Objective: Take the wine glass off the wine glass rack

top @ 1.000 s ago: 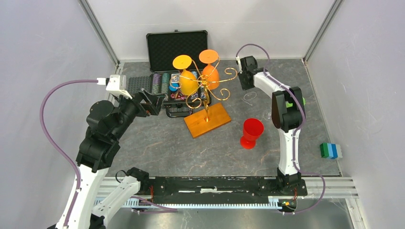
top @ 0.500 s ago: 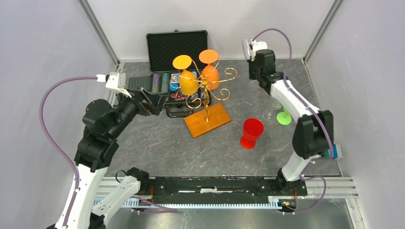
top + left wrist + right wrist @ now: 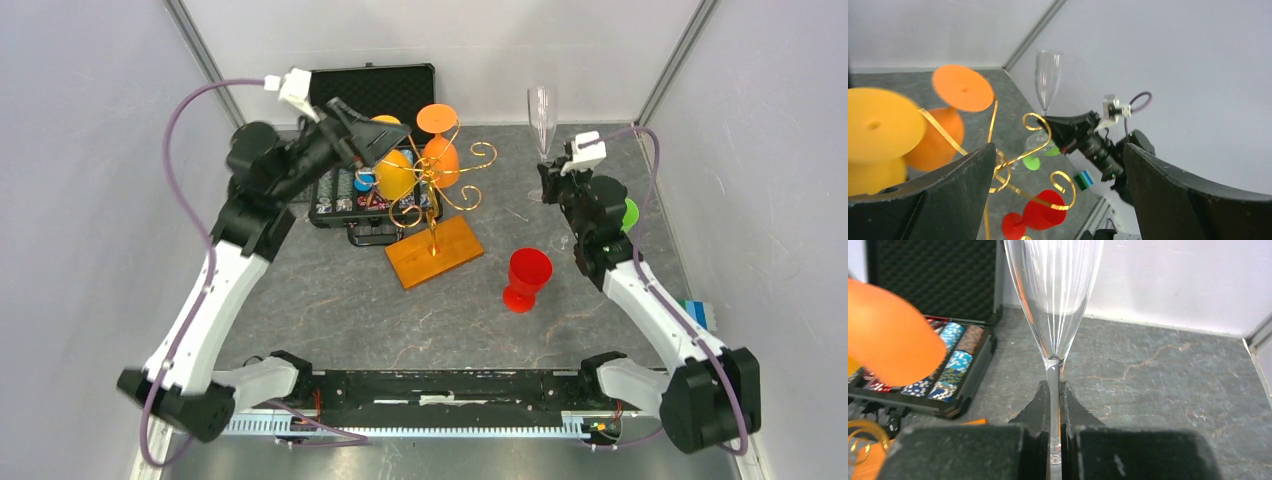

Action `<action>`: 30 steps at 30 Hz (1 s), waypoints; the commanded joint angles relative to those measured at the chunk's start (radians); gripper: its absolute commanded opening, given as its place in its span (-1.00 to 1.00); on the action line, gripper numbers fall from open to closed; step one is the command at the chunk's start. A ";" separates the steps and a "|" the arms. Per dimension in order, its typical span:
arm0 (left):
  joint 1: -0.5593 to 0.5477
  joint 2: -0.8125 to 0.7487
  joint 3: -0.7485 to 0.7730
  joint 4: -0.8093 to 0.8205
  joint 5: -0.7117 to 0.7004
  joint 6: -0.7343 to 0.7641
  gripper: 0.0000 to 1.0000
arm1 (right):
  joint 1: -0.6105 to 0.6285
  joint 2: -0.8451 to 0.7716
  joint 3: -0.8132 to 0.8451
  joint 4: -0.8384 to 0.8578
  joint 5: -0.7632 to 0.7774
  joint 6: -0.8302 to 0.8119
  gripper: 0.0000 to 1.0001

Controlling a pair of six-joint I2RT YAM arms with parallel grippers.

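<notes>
The golden wire wine glass rack stands on its wooden base mid-table. A yellow glass and an orange glass hang upside down on it. My right gripper is shut on the stem of a clear wine glass, holding it upright to the right of the rack and apart from it. In the right wrist view the fingers pinch the stem of the wine glass. My left gripper is open, raised over the yellow glass's foot; golden curls show between its fingers.
An open black case of chips lies behind the rack. A red cup stands right of the wooden base. A green glass sits behind the right arm, and a blue-green block lies by the right wall.
My right arm has risen from near the table top, and the clear glass now stands upright in it. My left arm has risen and reached over the yellow glass.
</notes>
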 commanded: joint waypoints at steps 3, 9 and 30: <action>-0.140 0.245 0.206 0.144 0.026 -0.133 0.98 | 0.003 -0.162 -0.183 0.378 -0.172 -0.067 -0.99; -0.253 0.501 0.473 0.012 -0.088 -0.097 0.96 | 0.003 -0.213 -0.314 0.591 -0.239 -0.106 -0.99; -0.387 0.812 0.847 -0.330 -0.206 0.113 -0.07 | 0.003 -0.136 -0.493 1.028 -0.320 -0.255 -0.99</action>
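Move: The left hand is open and empty. The clear flute, upright in the right fingers, has its middle about 12 cm ahead of the left hand, 28 cm to its right and 14 cm lower. Between them the rack's top lies some 4 cm ahead, 7 cm right and 16 cm below; the orange glass hangs 15 cm ahead and 8 cm right, 22 cm down. From the right hand, the flute's middle is straight above by 4 cm, and the red glass about 15 cm back, 1 cm left and 21 cm below. Rightward, and somewhat forward, the left hand sweeps about 20 cm over the rack towards the flute's rim, sinks a little at the end and shuts its fingers to about half open. Meanwhile the right hand keeps its pinch on the stem and draws the flute back some 7 cm, slightly left and up, pitching its fingers up about 30 degrees and turning a little counter-clockwise. ##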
